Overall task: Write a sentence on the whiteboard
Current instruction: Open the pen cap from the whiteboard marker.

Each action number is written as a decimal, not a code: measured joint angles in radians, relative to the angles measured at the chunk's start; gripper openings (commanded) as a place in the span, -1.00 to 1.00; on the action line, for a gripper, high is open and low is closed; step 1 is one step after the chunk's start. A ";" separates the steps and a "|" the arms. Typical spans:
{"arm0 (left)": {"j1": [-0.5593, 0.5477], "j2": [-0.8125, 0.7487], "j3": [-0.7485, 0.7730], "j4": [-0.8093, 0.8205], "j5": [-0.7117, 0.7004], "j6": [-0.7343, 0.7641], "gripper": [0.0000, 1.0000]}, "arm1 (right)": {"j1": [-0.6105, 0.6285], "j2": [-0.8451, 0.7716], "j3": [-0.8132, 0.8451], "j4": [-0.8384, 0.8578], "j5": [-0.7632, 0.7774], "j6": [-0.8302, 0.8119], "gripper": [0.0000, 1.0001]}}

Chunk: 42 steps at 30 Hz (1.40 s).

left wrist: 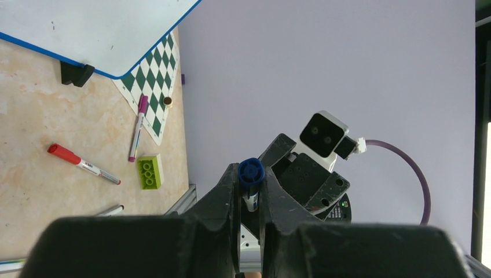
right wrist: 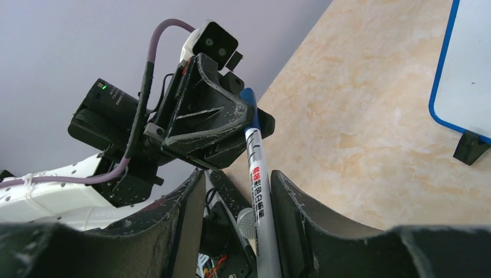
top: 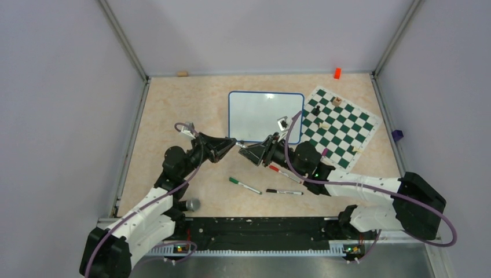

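Observation:
The whiteboard [top: 266, 116] lies flat at the middle back of the table, with a blue frame and a white face on which no sentence shows. It also shows in the left wrist view [left wrist: 87, 29] and the right wrist view [right wrist: 469, 58]. My two grippers meet tip to tip above the table, just in front of the board. A blue marker [right wrist: 257, 185] runs between them. My left gripper [left wrist: 250, 174] is shut on its blue cap [left wrist: 251, 171]. My right gripper [right wrist: 238, 179] stands open around the silver barrel, which rests against one finger with a gap at the other.
A green-and-white chess mat [top: 339, 124] with a few pieces lies right of the board. Red [top: 284, 172], green [top: 244, 185] and black [top: 284, 191] markers lie in front of the grippers. A pink marker [left wrist: 138, 127] and a lime brick [left wrist: 150, 171] lie near the mat.

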 measured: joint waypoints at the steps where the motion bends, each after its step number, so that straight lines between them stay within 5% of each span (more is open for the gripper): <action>1: 0.000 -0.001 0.001 0.000 0.002 0.000 -1.00 | 0.000 0.003 0.000 0.002 0.000 0.003 -0.13; 10: 0.000 -0.002 0.001 -0.005 0.007 0.000 -1.00 | 0.000 0.021 0.001 0.021 -0.004 0.017 -0.20; 16: 0.000 -0.003 0.001 0.000 0.007 -0.007 -1.00 | 0.000 0.024 0.002 0.021 0.001 0.016 -0.42; 32: -0.001 -0.036 -0.003 -0.003 0.004 -0.018 -1.00 | -0.004 0.051 0.005 0.085 0.001 0.023 -0.42; 36: -0.001 -0.041 -0.007 -0.005 0.001 -0.021 -1.00 | -0.004 0.060 0.005 0.105 0.002 0.023 -0.57; 40: 0.000 -0.042 -0.011 -0.003 -0.006 -0.026 -1.00 | -0.005 0.071 0.005 0.107 0.008 0.023 -1.00; 42: 0.000 -0.042 -0.013 -0.001 -0.010 -0.028 -1.00 | -0.005 0.077 0.005 0.111 0.009 0.025 -1.00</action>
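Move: The left hand already holds the blue marker by its cap; the marker's middle lies about 3 cm back and 4 cm to its right, level with it. From the right hand, whose half-open fingers already straddle the barrel, that middle is about 1 cm ahead and 1 cm left. On the table some 22 cm below the right hand, the green marker lies about 2 cm back, the red marker 2 cm ahead and 14 cm right, and the whiteboard's middle 25 cm ahead and 8 cm right. The right hand creeps about 1 cm forward and 1 cm left, towards the left hand's cap end, while its fingers close in steps from nearly half open to almost shut, one pad on each side of the barrel, and end pinching it a short way from the cap. The left hand keeps its grip on the blue cap and holds the marker almost still in mid-air, rising less than 1 cm, with no pull between the hands yet. ##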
